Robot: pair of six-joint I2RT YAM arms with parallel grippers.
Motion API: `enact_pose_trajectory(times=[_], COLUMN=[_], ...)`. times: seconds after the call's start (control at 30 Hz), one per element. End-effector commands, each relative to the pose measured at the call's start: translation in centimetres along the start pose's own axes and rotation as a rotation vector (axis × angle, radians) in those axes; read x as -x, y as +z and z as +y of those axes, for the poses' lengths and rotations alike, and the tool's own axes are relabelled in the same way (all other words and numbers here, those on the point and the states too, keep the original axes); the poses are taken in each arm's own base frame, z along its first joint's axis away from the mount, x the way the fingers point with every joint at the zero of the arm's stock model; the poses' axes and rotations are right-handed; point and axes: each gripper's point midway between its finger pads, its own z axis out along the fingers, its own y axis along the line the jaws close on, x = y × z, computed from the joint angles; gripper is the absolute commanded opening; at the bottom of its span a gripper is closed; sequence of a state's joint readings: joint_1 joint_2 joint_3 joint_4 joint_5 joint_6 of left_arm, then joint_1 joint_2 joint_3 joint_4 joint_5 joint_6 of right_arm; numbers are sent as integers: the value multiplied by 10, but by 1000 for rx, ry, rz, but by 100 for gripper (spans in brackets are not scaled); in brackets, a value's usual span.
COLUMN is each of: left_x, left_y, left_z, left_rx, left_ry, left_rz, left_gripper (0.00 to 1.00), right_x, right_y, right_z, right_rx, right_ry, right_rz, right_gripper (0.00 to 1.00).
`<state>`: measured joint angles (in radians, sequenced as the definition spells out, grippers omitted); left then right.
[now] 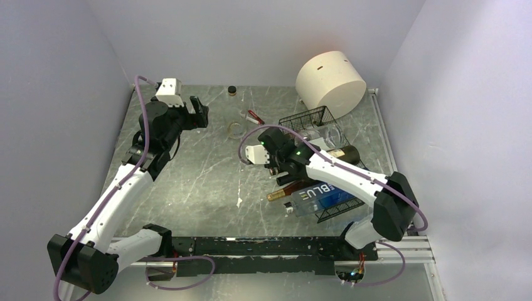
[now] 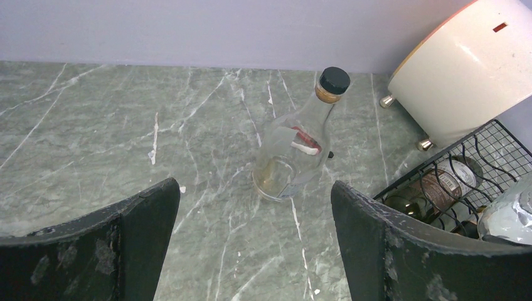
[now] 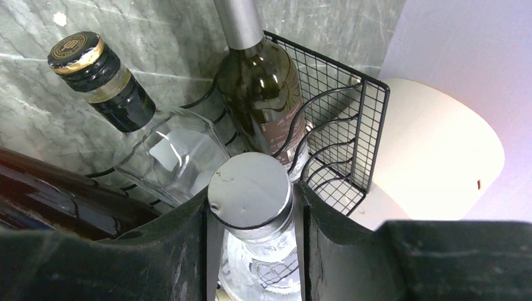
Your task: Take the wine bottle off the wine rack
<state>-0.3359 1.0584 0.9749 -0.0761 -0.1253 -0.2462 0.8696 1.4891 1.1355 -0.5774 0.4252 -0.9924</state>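
The black wire wine rack (image 1: 312, 115) lies at the right of the table with several bottles in it. In the right wrist view my right gripper (image 3: 254, 200) is shut on the wine bottle (image 3: 250, 188), a clear glass one with a silver cap. The fingers (image 3: 182, 244) press the neck from both sides just under the cap. The rack's mesh wall (image 3: 370, 125) stands right behind it. From above, my right gripper (image 1: 276, 164) covers that bottle's neck at the rack's left edge. My left gripper (image 1: 199, 113) hangs open at the back left, with nothing between its fingers (image 2: 144, 226).
A dark green bottle (image 3: 260, 88) and a clear bottle with a black-and-gold cap (image 3: 94, 69) lie beside the held one. A blue-labelled bottle (image 1: 320, 194) lies at the rack's near end. A cream cylinder (image 1: 331, 83) stands behind the rack. A clear black-capped bottle (image 2: 295, 150) stands mid-table.
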Motion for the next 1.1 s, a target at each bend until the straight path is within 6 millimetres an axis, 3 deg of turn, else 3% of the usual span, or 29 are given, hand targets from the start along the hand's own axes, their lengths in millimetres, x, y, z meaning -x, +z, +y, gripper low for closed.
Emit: enact_pose_trajectory(times=[0.0, 0.13, 0.2, 0.37, 0.57, 0.73, 1.07], left_x=[18, 15, 15, 14, 7, -2, 20], left_y=[-2, -1, 0, 0, 3, 12, -4], left_z=[-6, -5, -5, -3, 7, 15, 19], left_rx=[-13, -10, -10, 0, 46, 89, 107], left_ry=[6, 5, 5, 8, 24, 45, 58], left_rz=[-39, -32, -31, -30, -36, 2, -68], left_gripper=[94, 94, 94, 94, 94, 94, 94], right_x=[2, 6, 9, 6, 12, 17, 36], right_y=[-19, -35, -46, -65, -106, -127, -170], right_z=[-16, -32, -42, -66, -100, -111, -140], right_rx=[-51, -117, -155, -265, -432, -524, -532], right_ry=[47, 97, 129, 200, 361, 466, 655], right_rz=[-42, -92, -128, -148, -315, -451, -653], right_gripper=[22, 11, 0, 0, 0, 0, 0])
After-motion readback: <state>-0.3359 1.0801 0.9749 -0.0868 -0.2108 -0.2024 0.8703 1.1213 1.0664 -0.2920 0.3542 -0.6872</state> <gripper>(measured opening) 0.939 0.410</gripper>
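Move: The right hand already grips the white-capped clear bottle by its cap; the bottle's middle lies about 10 cm to this hand's right, 3 cm ahead and 5 cm below, in the wire rack, whose centre is 14 cm right and level ahead. The green bottle lies 6 cm ahead, straight across and 9 cm below; the clear bottle standing on the table is 15 cm ahead, 16 cm left. From the left hand the held bottle is some 38 cm right, 1 cm back, 18 cm below. Upwards, about 13 cm, the right hand raises the cap end of the clear bottle away from the rack, easing back only slightly. It rolls some 40 degrees as it climbs, its left side rising, and its fingers tip up a little; they keep their pinch on the white cap. ##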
